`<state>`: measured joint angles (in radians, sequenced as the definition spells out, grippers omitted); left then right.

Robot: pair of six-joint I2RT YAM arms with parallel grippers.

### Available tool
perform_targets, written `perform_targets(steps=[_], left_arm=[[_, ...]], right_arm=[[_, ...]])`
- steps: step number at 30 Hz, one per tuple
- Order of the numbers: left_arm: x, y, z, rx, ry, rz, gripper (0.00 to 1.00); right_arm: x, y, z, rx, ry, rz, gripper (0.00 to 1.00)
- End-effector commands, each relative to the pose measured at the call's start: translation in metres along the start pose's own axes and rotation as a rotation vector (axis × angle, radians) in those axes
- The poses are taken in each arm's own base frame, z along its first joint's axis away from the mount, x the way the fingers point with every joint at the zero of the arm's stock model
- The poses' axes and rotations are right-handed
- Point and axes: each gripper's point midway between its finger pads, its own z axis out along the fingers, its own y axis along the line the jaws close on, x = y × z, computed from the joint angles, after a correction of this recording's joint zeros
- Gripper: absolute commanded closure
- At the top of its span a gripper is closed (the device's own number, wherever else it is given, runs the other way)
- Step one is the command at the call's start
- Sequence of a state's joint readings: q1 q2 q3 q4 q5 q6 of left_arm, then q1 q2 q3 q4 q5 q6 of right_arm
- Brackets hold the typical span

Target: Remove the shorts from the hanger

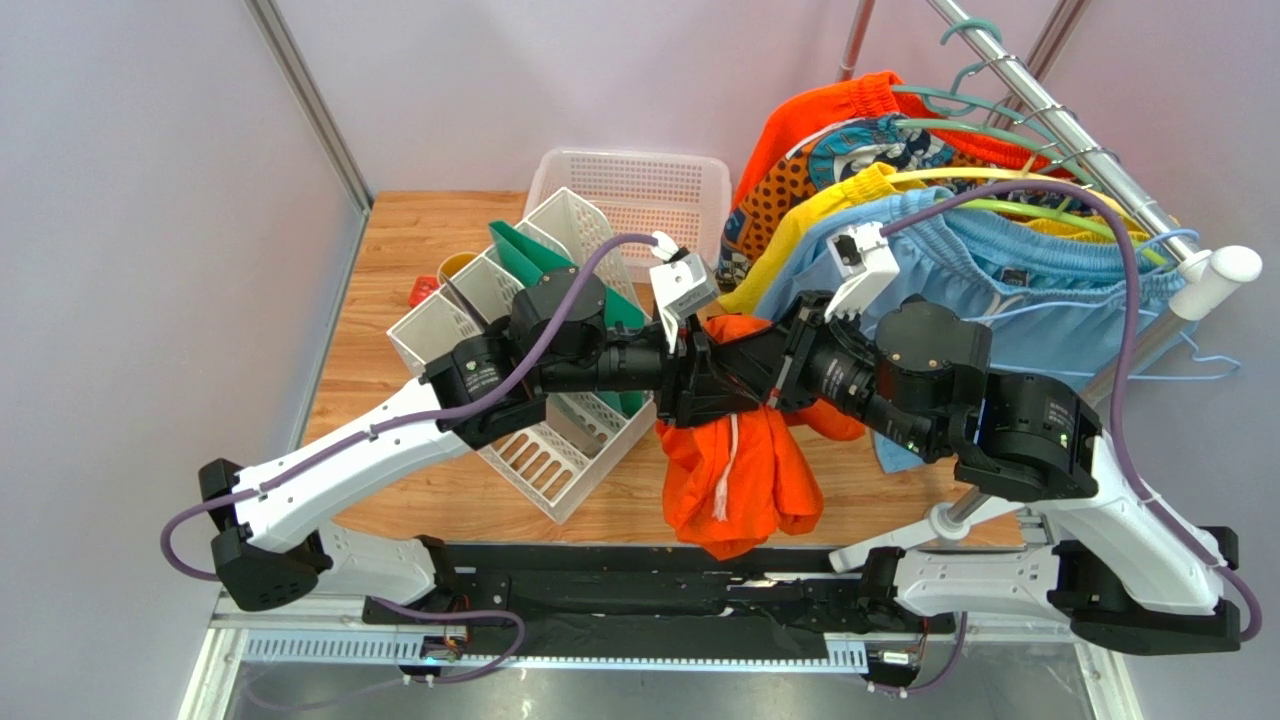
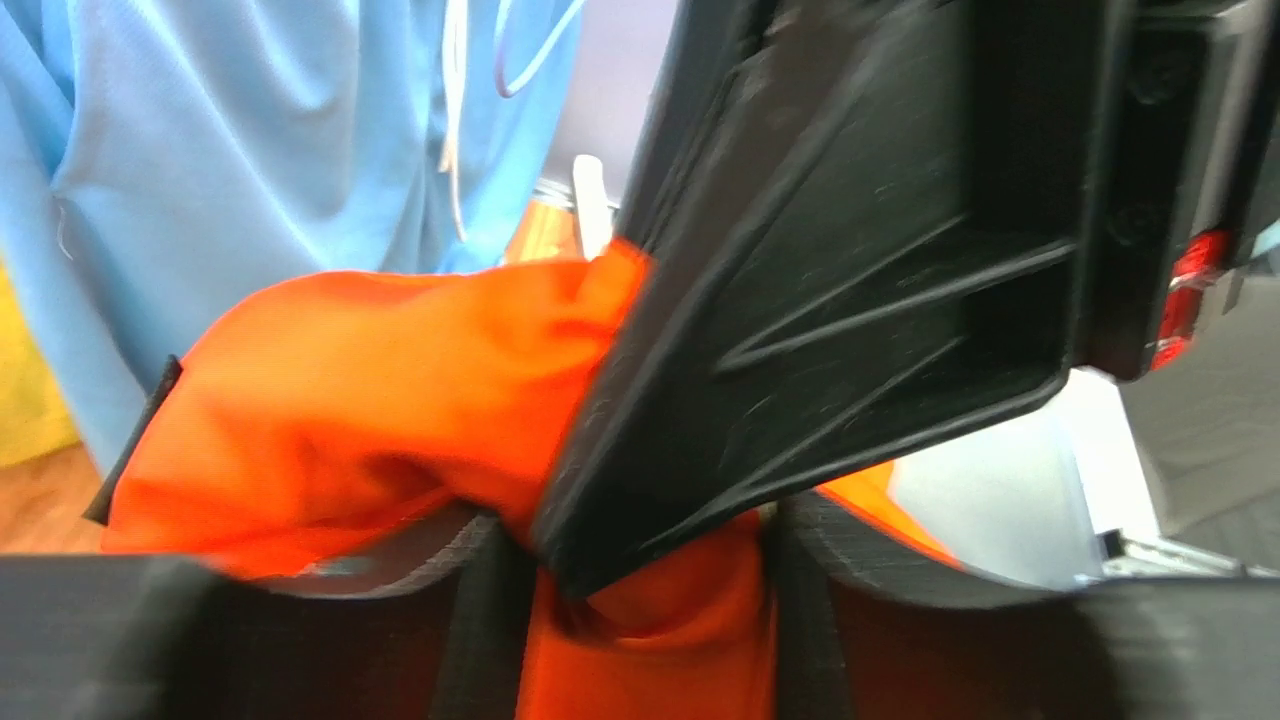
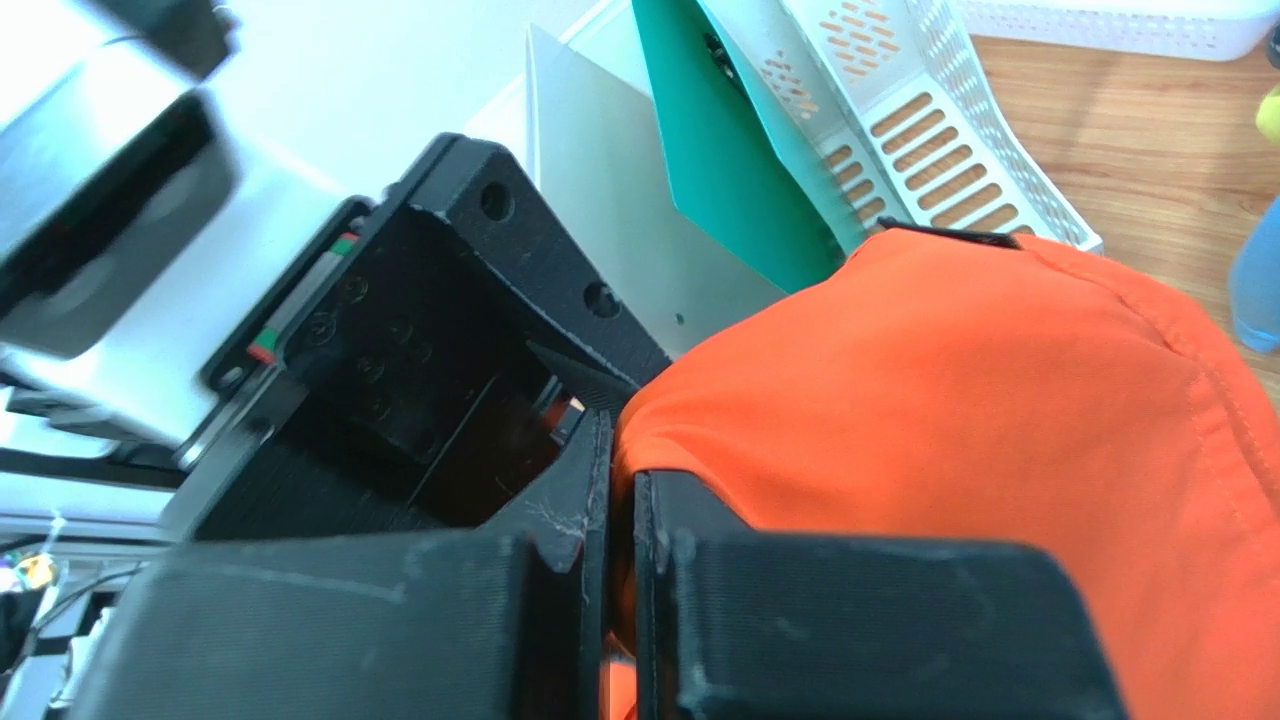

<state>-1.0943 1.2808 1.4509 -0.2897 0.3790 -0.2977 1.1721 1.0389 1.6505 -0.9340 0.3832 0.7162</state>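
Note:
The orange shorts hang in a bunch between my two grippers, over the table's front middle, white drawstring dangling. My right gripper is shut on a fold of them. My left gripper meets it head-on, its half-open fingers closing around a wad of the same orange cloth, with the right gripper's tip right at them. The light blue shorts still hang from a hanger on the rail behind.
A yellow pair and a patterned pair hang on the same rail. A white file organizer with a green folder stands left of the grippers, a white basket behind it.

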Motion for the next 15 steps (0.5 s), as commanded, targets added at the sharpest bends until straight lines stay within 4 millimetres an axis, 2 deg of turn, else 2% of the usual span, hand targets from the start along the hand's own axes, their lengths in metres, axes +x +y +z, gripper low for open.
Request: perform_targets(steps=[1, 2, 4, 5, 6, 8, 9, 10, 11, 12, 13, 14, 15], left_arm=[[-0.009, -0.003, -0.002, 0.023, -0.036, 0.011, 0.60], [-0.008, -0.003, -0.002, 0.021, -0.035, 0.009, 0.79], [-0.009, 0.001, -0.004, -0.001, -0.039, 0.002, 0.97], [-0.009, 0.001, -0.005, -0.006, -0.040, 0.001, 1.00], [-0.012, 0.002, -0.007, -0.012, -0.048, 0.002, 1.00], [-0.014, 0.007, -0.009, -0.044, -0.058, 0.002, 1.00], [-0.019, 0.013, -0.013, -0.082, -0.074, -0.002, 1.00], [-0.025, 0.016, -0.017, -0.104, -0.093, -0.005, 1.00], [-0.029, 0.021, -0.020, -0.128, -0.104, -0.010, 1.00], [-0.034, 0.024, -0.024, -0.147, -0.120, -0.020, 1.00], [-0.043, 0.032, -0.028, -0.175, -0.143, -0.018, 1.00], [-0.047, 0.036, -0.031, -0.190, -0.155, -0.018, 1.00], [-0.052, 0.039, -0.033, -0.199, -0.167, -0.017, 1.00]], right_arm=[[-0.047, 0.044, -0.019, -0.183, -0.140, 0.121, 1.00], [-0.048, 0.045, -0.020, -0.189, -0.145, 0.125, 1.00], [-0.052, 0.048, -0.022, -0.203, -0.153, 0.129, 1.00], [-0.053, 0.049, -0.023, -0.204, -0.155, 0.125, 1.00], [-0.055, 0.048, -0.024, -0.200, -0.159, 0.120, 0.92], [-0.058, 0.043, -0.028, -0.169, -0.164, 0.106, 0.67], [-0.056, 0.032, -0.029, -0.121, -0.158, 0.076, 0.46], [-0.062, 0.029, -0.035, -0.106, -0.170, 0.070, 0.40], [-0.062, 0.023, -0.036, -0.074, -0.167, 0.056, 0.29], [-0.063, 0.016, -0.039, -0.045, -0.172, 0.045, 0.27], [-0.060, 0.000, -0.042, 0.024, -0.165, 0.025, 0.23], [-0.066, -0.004, -0.051, 0.035, -0.181, 0.025, 0.18], [-0.070, -0.009, -0.057, 0.052, -0.192, 0.023, 0.17]])
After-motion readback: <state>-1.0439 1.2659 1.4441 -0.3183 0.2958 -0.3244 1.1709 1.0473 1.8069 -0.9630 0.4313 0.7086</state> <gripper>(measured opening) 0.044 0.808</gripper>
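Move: The left hand's part-closed fingers straddle the upper fold of the orange shorts, about 1 cm to its right and level; the body of the shorts hangs some 15 cm straight below. The white rack stands about 21 cm to its left, 12 cm farther out and 32 cm lower. From the right hand, the pinched fold is right in its shut fingertips, and the blue shorts hang about 22 cm right, 13 cm farther out, 12 cm lower. Almost in place, the left hand closes fully on the fold beside the right fingertips, then carries the shorts about 3 cm forward and slightly left, turning a little counter-clockwise. The right hand rises about 5 cm, its fingers opening wide on the way to let go of the fold, and edges some 2 cm right, clear of the left gripper. ##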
